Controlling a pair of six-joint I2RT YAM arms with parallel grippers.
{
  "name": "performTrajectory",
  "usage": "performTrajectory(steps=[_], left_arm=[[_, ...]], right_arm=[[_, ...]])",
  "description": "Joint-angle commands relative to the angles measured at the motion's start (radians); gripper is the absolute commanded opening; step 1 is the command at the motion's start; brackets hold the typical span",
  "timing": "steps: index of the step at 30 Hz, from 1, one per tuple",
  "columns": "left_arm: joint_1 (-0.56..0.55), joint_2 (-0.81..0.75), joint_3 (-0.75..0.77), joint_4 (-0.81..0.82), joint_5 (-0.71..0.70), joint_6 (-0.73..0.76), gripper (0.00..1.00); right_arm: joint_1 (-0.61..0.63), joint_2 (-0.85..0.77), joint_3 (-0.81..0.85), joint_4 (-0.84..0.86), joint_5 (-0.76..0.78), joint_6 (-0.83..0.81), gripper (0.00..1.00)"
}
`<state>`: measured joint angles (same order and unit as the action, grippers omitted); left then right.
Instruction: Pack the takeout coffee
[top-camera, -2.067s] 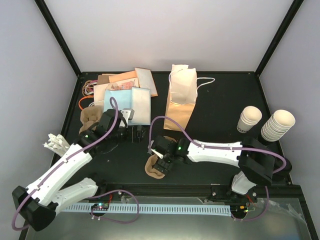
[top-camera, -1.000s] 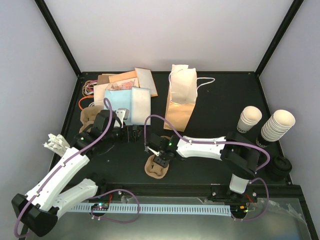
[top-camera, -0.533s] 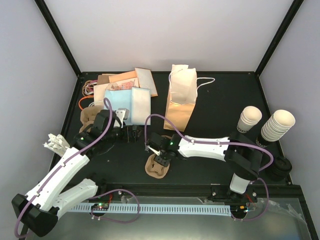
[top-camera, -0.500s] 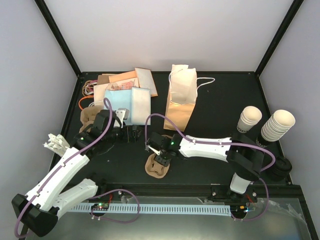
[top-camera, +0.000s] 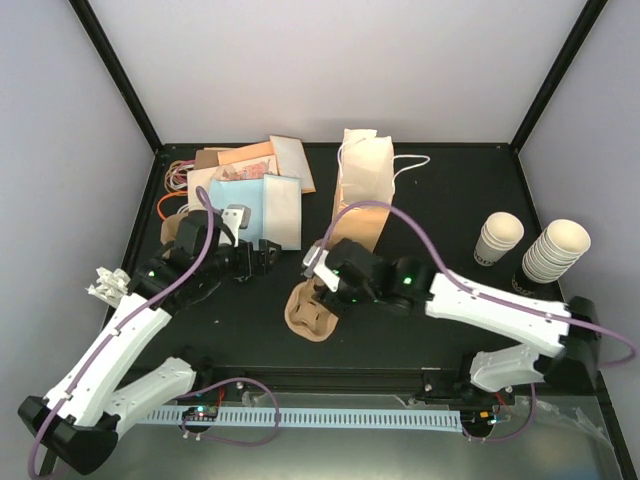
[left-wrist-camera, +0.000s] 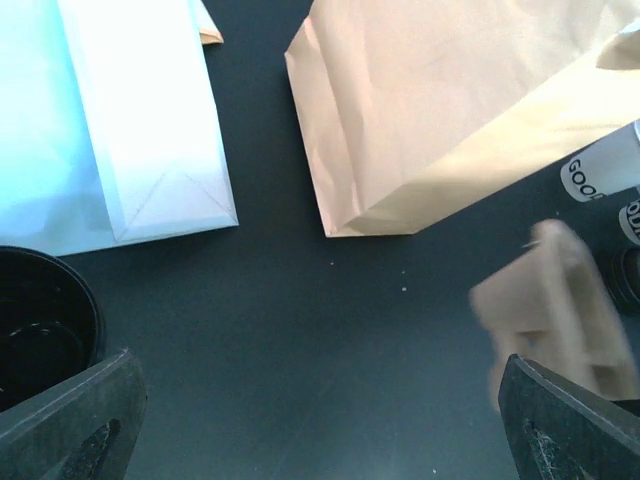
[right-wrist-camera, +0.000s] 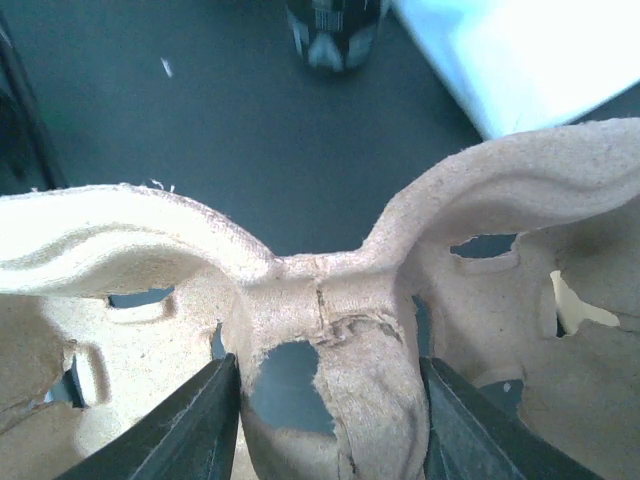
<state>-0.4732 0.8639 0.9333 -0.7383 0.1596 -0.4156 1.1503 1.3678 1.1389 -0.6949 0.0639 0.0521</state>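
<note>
The takeout coffee (top-camera: 497, 238), a cup with a black lid, stands beside my left gripper; from above its top looks dark. Its lid shows at the left edge of the left wrist view. My right gripper (top-camera: 326, 288) (right-wrist-camera: 325, 400) is shut on the centre ridge of a brown pulp cup carrier (top-camera: 306, 314) (right-wrist-camera: 330, 300), which is held tilted near the table's middle. The carrier (left-wrist-camera: 555, 305) shows blurred in the left wrist view. My left gripper (top-camera: 260, 256) (left-wrist-camera: 320, 425) is open and holds nothing, to the left of the carrier.
A brown paper bag (top-camera: 362, 195) (left-wrist-camera: 450, 110) lies behind the carrier. Flat pale-blue and tan bags (top-camera: 250, 205) are piled at the back left. Stacked cream cups (top-camera: 555, 250) stand at the far right. The coffee's black round lid (left-wrist-camera: 40, 335) sits beside my left gripper. White cutlery (top-camera: 110, 285) lies at the left edge.
My right gripper closed on the cup carrier, then raised it and drew it slightly back as the right arm's elbow swung right. The left arm drew back a little.
</note>
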Motion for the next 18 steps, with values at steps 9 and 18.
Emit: performTrajectory(steps=[9, 18], left_arm=[[0.024, 0.025, 0.096, 0.065, 0.114, -0.005, 0.98], [-0.075, 0.194, 0.181, 0.284, 0.18, -0.15, 0.95]], right_arm=[[-0.026, -0.273, 0.183, -0.011, 0.174, -0.016, 0.47], [-0.153, -0.353, 0.303, 0.017, 0.358, -0.032, 0.52]])
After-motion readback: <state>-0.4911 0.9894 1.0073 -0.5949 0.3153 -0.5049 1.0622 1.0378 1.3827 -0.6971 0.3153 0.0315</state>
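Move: The right hand has the cup carrier pinched in its fingers, already off the table; the standing paper bag's middle is about 28 cm ahead, 6 cm to its right and a little below. From the empty left hand the bag is some 20 cm ahead, 21 cm to the right and 10 cm lower. The black cup stands 8 cm ahead and 8 cm left of that hand, 18 cm down; the flat blue bag lies 26 cm ahead, 8 cm left and 23 cm below. Straight up at first, then also right and forward, the right hand carries the still-pinched carrier up fast by about 22 cm, above the bag's open top, easing forward towards it while the wrist swings the fingers up from steeply down to nearly level. The open left hand rises a little, then slides about 5 cm to the right and slightly forward towards the bag, rolling slightly. ##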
